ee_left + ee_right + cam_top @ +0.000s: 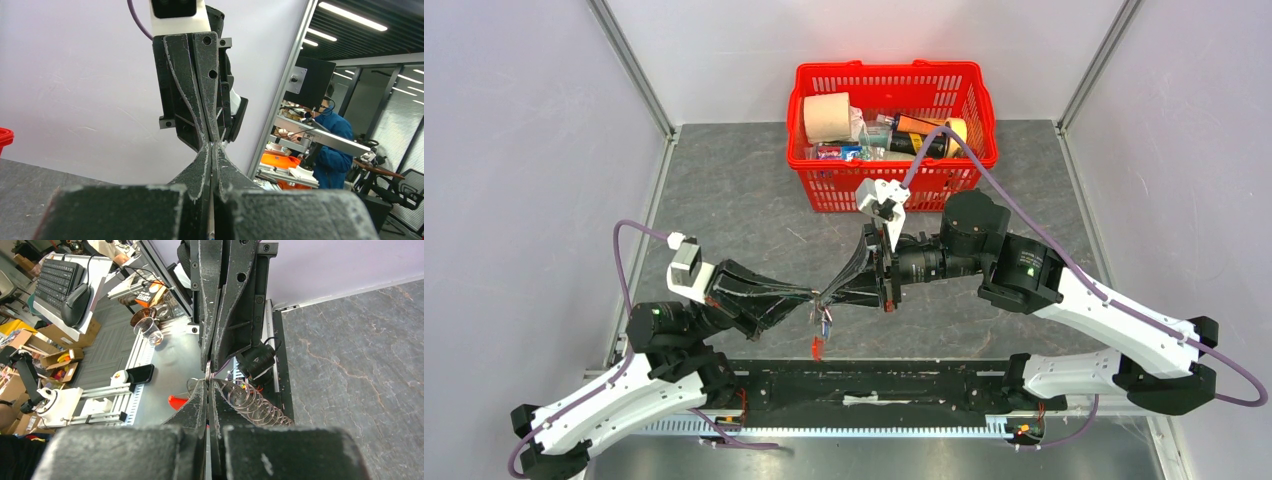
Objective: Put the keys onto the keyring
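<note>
My two grippers meet tip to tip above the table's near middle. The left gripper (812, 297) (215, 145) is shut on a small silvery ring (207, 371) of the keyring (823, 320). The right gripper (826, 296) (209, 382) is shut too, its tips pinching the same ring's lower edge. The silvery coiled cord (256, 404) trails beside the right fingers, and the red strap (816, 348) (177, 401) hangs below. A blue speck (827, 318) shows in the hanging bundle. I cannot make out the keys one by one.
A red basket (890, 134) with a tape roll, tubes and packets stands at the back of the grey mat (744, 190). The black base rail (874, 385) runs along the near edge, right under the hanging bundle.
</note>
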{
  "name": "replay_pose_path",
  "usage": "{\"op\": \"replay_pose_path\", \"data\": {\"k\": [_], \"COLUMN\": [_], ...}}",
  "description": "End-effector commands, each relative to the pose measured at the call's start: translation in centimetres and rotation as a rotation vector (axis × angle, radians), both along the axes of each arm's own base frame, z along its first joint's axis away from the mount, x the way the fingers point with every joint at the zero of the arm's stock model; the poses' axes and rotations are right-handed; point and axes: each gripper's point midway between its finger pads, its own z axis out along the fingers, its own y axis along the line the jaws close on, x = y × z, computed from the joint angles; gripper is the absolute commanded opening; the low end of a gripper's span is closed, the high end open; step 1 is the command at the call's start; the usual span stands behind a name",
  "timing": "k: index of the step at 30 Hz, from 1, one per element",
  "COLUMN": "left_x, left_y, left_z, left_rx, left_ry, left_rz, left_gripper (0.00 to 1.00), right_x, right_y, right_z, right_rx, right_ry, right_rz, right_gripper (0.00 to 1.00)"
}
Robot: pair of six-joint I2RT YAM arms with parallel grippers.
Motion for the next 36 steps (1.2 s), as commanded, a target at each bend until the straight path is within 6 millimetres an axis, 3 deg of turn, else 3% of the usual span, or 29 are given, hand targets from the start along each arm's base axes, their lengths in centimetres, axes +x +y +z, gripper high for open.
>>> {"op": "replay_pose_path", "data": {"k": [1, 6, 11, 18, 25, 36], "left_x": [-0.7, -1.4, -1.5, -1.0, -1.4, -3.3], "left_y": [0.7, 0.7, 1.8, 0.8, -2.2, -2.8], "left_z": [1.5, 1.1, -0.6, -3.7, -7.3, -8.2], "left_rx": [-0.048, 0.032, 0.161, 0.346, 0.539, 0.547], "left_ry": [-0.015, 0.004, 0.07, 0.167, 0.239, 0.253], "left_rz": [-0.026, -0.052, -0.007, -0.011, -0.14, -0.286], "left_gripper": [0.02, 0.24, 0.36, 0.42, 0.47, 0.53], "right_x": [-0.8, -1.2, -2.0, -4.0, -4.6, -4.4], "right_y": [-0.2, -1.3, -3.1, -3.8, -3.8, -3.4], "right_z": [1.8, 0.4, -3.3, -4.9, -6.6, -8.8], "right_rx": [0.042, -0.036, -0.179, -0.238, -0.327, -0.393], "right_ry": [-0.037, -0.035, -0.005, 0.062, 0.114, 0.123], "right_rz": [0.038, 0.042, 0.059, 0.168, 0.217, 0.235], "right_gripper": [0.0, 0.0, 0.0, 0.0, 0.0, 0.0]}}
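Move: My left hand and my right hand meet fingertip to fingertip on the keyring, both shut on it: it sits right at my left pads, no more than 1 cm to the right and 1 cm down, and equally close on the left side of my right pads. From my left hand, the blue tag hangs about 8 cm below and 2 cm to the right, level front to back; the red piece hangs roughly 13 cm straight below. I open my left fingers about halfway and let go of the keyring, easing back and some 2 cm left, then sweep that hand down about 9 cm and back to the right beside the ring, tipping its fingers down about 30 degrees. Meanwhile my right fingers keep their pinch and carry the keyring down some 10 cm, a little back and right, their tips also dipping. ##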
